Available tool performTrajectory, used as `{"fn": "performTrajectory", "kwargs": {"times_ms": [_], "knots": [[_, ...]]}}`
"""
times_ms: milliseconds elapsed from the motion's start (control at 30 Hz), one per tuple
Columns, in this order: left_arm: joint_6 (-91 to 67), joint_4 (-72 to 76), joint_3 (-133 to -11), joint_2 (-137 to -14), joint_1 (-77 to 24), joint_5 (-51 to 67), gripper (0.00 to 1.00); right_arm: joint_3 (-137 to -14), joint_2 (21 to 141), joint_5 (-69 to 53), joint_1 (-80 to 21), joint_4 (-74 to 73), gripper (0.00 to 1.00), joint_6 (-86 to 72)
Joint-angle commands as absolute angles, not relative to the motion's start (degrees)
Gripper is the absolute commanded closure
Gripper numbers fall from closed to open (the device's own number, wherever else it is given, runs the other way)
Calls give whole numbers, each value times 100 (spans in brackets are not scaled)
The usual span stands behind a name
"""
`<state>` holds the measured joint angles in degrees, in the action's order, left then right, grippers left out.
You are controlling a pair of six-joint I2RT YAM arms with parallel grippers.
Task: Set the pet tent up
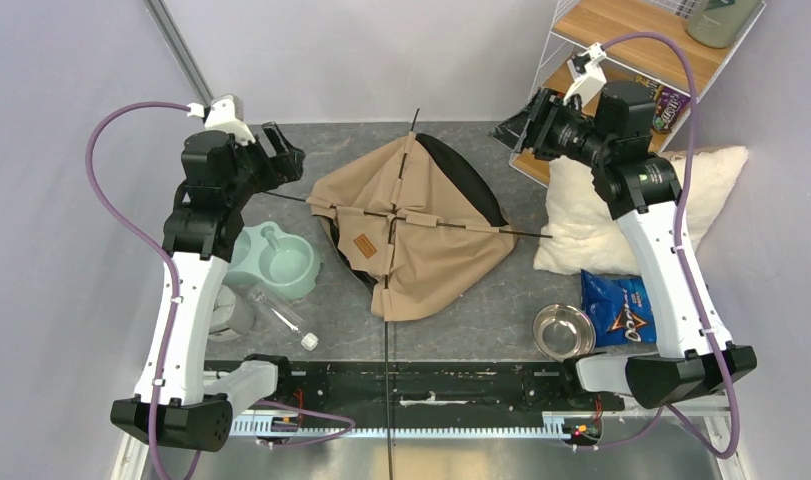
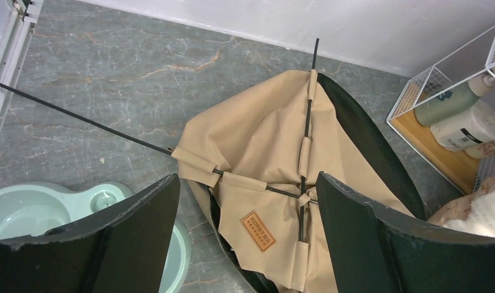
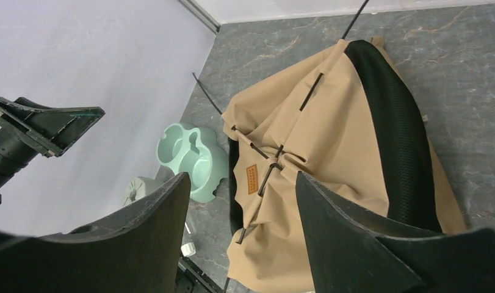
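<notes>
The pet tent (image 1: pixel 421 235) lies collapsed flat in the middle of the table, tan fabric over a black base, with two thin black poles (image 1: pixel 393 215) crossing on top and a small brown label patch (image 1: pixel 362 246). Its poles stick out past the fabric on all sides. In the left wrist view the pet tent (image 2: pixel 263 146) lies below and ahead. In the right wrist view the pet tent (image 3: pixel 330 140) lies beneath. My left gripper (image 1: pixel 286 155) hangs open above the table, left of the tent, holding nothing. My right gripper (image 1: pixel 526 125) is open, raised at the tent's far right.
A mint double pet bowl (image 1: pixel 276 262) and a clear bottle (image 1: pixel 277 312) lie left of the tent. A steel bowl (image 1: pixel 563 330), a blue chip bag (image 1: pixel 618 308) and a fluffy white pillow (image 1: pixel 581 215) sit at right. A wire shelf (image 1: pixel 641 60) stands at back right.
</notes>
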<state>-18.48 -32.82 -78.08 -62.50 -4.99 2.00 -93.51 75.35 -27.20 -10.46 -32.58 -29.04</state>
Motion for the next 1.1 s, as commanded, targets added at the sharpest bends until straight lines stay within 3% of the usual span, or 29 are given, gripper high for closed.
{"fn": "performTrajectory", "kwargs": {"times_ms": [0, 367, 633, 1067], "knots": [[-1847, -3148, -7754, -6107, -503, 262, 11, -9262, 7588, -2628, -1397, -2721, 28, -2900], [-1913, -3089, -7603, -6209, -506, 828, 9, -8805, 8353, -158, -3082, -1907, 31, -2533], [-2021, -3050, -7656, -6532, -503, 1035, 11, -9346, 9866, 1209, -3705, -1662, 50, -2534], [-2300, -2996, -7577, -6942, -508, 1146, 15, -9567, 11662, 1875, -3806, -47, 57, -2898]]}}
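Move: The tan sleeve on the tent's far pole lies about 17 cm ahead of the open right hand, 21 cm to its left and some 32 cm below. The pole crossing is about 6 cm nearer the base than the sleeve and 2 cm farther left; the black mesh panel lies some 12 cm to the sleeve's right, level with it. From the left hand the sleeve is about 18 cm ahead, 22 cm right and 27 cm down. Right hand swoops 25 cm down, leftward and forward towards the pole sleeve, fingers narrowing; left sinks 5 cm. ##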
